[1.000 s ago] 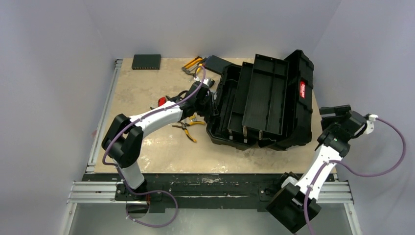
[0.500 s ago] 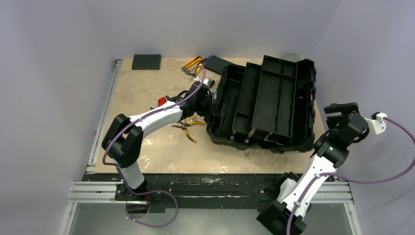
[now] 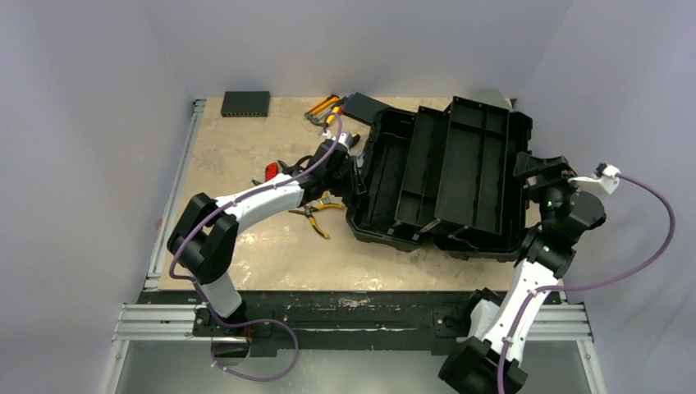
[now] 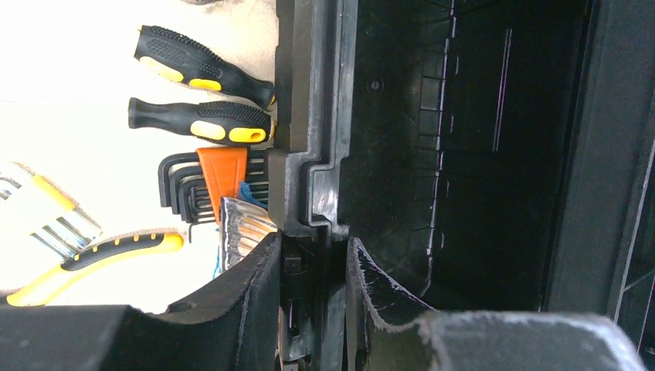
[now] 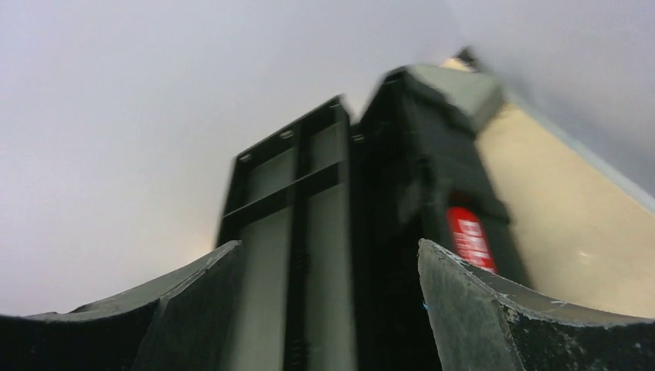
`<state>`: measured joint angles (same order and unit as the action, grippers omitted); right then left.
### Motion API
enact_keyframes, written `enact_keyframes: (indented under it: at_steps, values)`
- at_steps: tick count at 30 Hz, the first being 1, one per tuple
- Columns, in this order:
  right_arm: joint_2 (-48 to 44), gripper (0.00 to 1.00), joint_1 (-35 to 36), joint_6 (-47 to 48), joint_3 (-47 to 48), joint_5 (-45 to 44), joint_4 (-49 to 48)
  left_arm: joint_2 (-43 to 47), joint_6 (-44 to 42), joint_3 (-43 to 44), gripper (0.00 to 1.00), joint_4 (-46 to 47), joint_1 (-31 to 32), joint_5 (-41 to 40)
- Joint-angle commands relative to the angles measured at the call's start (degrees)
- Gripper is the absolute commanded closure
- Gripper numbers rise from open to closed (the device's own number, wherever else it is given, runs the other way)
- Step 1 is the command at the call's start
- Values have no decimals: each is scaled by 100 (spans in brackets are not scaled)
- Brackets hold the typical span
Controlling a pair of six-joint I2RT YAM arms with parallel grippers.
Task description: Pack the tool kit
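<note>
The black toolbox (image 3: 384, 176) lies open on the table, its lid (image 3: 472, 164) swung over to the right and almost flat. My left gripper (image 3: 354, 170) is shut on the box's left wall (image 4: 309, 116), one finger outside and one inside. My right gripper (image 3: 535, 168) is at the lid's right edge, open, its jaws wide either side of the lid (image 5: 309, 232) and its red label (image 5: 470, 236). Whether it touches the lid is unclear, as that view is blurred. Yellow-black screwdrivers (image 4: 205, 122), a hex key set (image 4: 220, 174) and yellow-handled pliers (image 3: 316, 212) lie left of the box.
A flat black box (image 3: 245, 103) sits at the back left corner. More yellow-black tools (image 3: 324, 107) lie at the back, beside a black piece (image 3: 363, 105). A red-handled tool (image 3: 272, 170) rests under my left arm. The grey walls stand close on both sides.
The lid has swung from nearly upright to almost flat on the right. My right gripper moved up and left to the lid's edge. The left arm has not moved.
</note>
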<state>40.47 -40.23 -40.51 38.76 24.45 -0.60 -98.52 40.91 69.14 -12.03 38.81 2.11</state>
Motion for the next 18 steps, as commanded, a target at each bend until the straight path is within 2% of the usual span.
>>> enact_keyframes:
  at_steps: [1, 5, 9, 15, 18]
  values:
    - [57, 19, 743, 164, 133, 611, -880, 229, 305, -314, 100, -184, -30, -602]
    - [434, 19, 1559, 413, 562, 434, -436, 387, 792, -607, 100, 199, 184, -705]
    - [756, 19, 2076, 580, 935, 368, 13, 437, 1120, -770, 100, 489, 392, -847]
    - [1169, 20, 2373, 1109, 1558, -99, 1518, 497, 1398, -901, 100, 701, 580, -1019]
    - [1224, 21, 2379, 1167, 1431, -472, 1739, 454, 1501, -946, 100, 810, 612, -949]
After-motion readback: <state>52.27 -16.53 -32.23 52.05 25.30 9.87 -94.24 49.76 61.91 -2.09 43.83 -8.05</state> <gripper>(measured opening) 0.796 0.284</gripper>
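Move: Some 13 cm to the right hand's left, about 7 cm ahead and roughly 10 cm below is the toolbox's wide upper tray. The narrower middle tray is another 10 cm to the left of it and slightly lower, while the opened lid sits beneath the hand, 4 cm to its left, level fore and aft, and 18 cm down. The left hand has the toolbox's left rim between its fingers; from it the upper tray is about 26 cm right, 3 cm ahead and 8 cm higher. Swinging left by about 11 cm and forward by some 5, the right hand comes in over the upper tray, its fingers staying wide open while the wrist turns about 25 degrees counter-clockwise and begins to tip down. The left hand keeps its pinch on the toolbox's left rim, easing a centimetre or so up, right and back with a small turn. ##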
